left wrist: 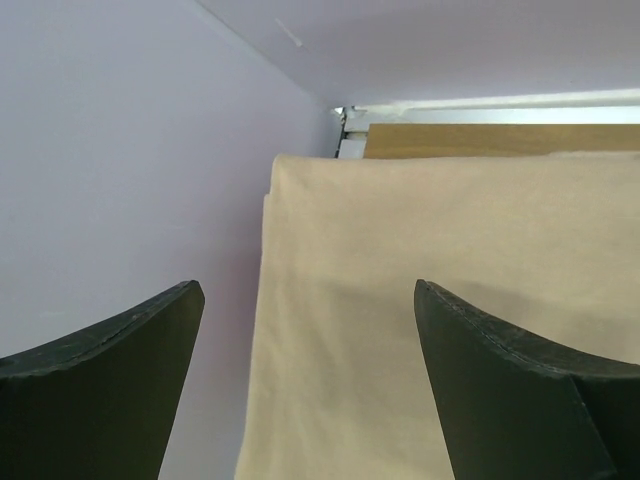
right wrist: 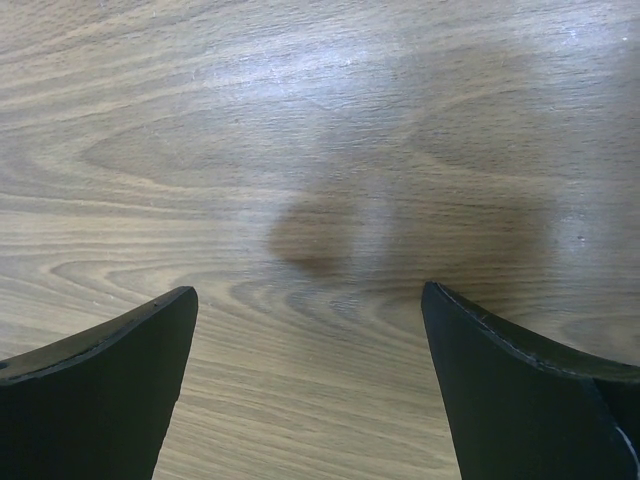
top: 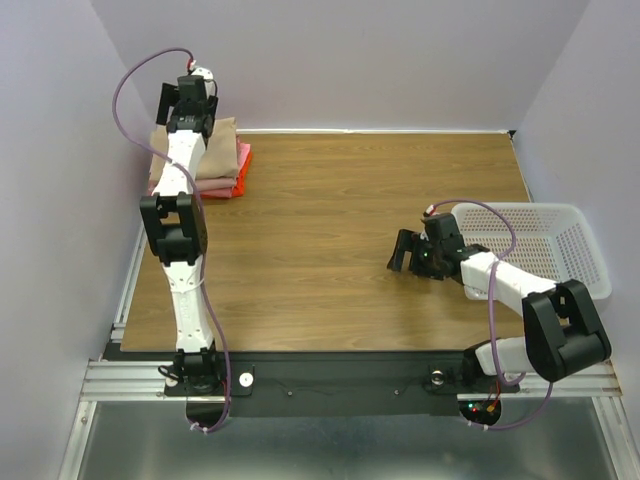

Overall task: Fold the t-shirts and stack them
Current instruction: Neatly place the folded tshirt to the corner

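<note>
Folded t-shirts form a stack at the table's far left corner: a tan one (top: 222, 150) on top, a salmon-pink one (top: 243, 156) and an orange-red one (top: 238, 186) showing at the right edge beneath. My left gripper (top: 196, 82) hangs over the stack's back left part, open and holding nothing; the left wrist view shows the flat tan t-shirt (left wrist: 440, 270) between its spread fingers (left wrist: 120, 360). My right gripper (top: 405, 252) hovers low over bare wood at the table's right middle, open and empty, with its fingers (right wrist: 110, 370) wide apart.
A white mesh basket (top: 560, 225) stands at the right edge of the table, behind my right arm. Lilac walls close in the left, back and right sides; the stack lies against the left wall (left wrist: 110, 160). The wooden tabletop (top: 330, 220) lies between the arms.
</note>
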Motion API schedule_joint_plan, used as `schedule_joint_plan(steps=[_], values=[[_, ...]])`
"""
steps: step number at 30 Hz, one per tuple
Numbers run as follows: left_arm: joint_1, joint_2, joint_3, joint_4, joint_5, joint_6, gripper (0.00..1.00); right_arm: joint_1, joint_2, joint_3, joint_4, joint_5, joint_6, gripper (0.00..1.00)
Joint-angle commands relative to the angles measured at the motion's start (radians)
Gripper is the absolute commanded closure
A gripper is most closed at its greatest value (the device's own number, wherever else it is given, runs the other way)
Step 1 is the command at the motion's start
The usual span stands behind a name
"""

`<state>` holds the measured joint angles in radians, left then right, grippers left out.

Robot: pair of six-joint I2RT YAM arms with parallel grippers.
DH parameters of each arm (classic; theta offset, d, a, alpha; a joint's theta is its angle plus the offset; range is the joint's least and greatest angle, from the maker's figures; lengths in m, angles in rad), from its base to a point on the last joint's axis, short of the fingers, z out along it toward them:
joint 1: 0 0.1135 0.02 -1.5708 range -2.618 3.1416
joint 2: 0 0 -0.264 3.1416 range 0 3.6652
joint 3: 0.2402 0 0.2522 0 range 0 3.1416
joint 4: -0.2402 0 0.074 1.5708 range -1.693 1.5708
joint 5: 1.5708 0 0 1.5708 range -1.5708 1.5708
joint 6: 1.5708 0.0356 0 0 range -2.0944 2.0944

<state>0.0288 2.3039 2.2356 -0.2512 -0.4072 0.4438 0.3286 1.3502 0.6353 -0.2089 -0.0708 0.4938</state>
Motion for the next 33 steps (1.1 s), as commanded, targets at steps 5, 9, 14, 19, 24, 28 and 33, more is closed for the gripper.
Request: schedule_joint_plan(steps=[5, 9, 14, 19, 24, 28, 33], values=[[-0.243, -0.223, 0.061, -0.016, -0.166, -0.141, 0.02, 0.003, -0.121, 0.015, -0.026, -0.018, 0.025, 0.00], [-0.294, -0.395, -0.039, -0.115, -0.026, -0.452, 0.02, 0.003, -0.212, 0.007, -0.032, -0.017, 0.034, 0.00], [-0.322, -0.739, -0.671, 0.019, 0.229, -0.891, 0.02, 0.003, -0.296, 0.001, -0.055, -0.043, 0.042, 0.00], [-0.492, -1.121, -1.210, 0.139, 0.168, -1.079, 0.02, 0.003, -0.370, -0.023, -0.084, 0.006, 0.061, 0.00], [-0.555, -1.388, -1.583, 0.109, 0.137, -1.273, 0.02, 0.003, -0.422, -0.066, -0.090, 0.042, 0.094, 0.00], [-0.570, -1.489, -1.680, 0.055, 0.157, -1.309, 0.02, 0.003, -0.427, -0.097, -0.090, 0.065, 0.109, 0.00], [-0.572, -1.528, -1.708, 0.001, 0.097, -1.326, 0.02, 0.001, -0.457, -0.109, -0.089, 0.057, 0.108, 0.00]])
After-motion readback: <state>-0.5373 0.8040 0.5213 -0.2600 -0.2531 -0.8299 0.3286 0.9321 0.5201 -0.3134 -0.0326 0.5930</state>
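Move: The left hand is empty and wide open over the far left corner. The tan t-shirt it has just laid down has its middle about 14 cm below, 7 cm back and 3 cm right; the pink t-shirts under it are centred 8 cm back, 4 cm right and 18 cm down. The orange t-shirt's edge shows 11 cm back and 13 cm right, some 21 cm down. From the right hand, the tan t-shirt lies roughly 53 cm left and 30 cm ahead. The open left hand leaves the finished pile, swinging right and climbing about 12 cm, then draws back towards its base and sinks to bare table, ending some 39 cm back, 24 cm right and 11 cm lower while rolling left side down by about 65 degrees. Meanwhile the empty, open right hand lifts about 8 cm off the table area by the basket, tipping its fingers slightly outward, then eases down and back 3 cm each. ##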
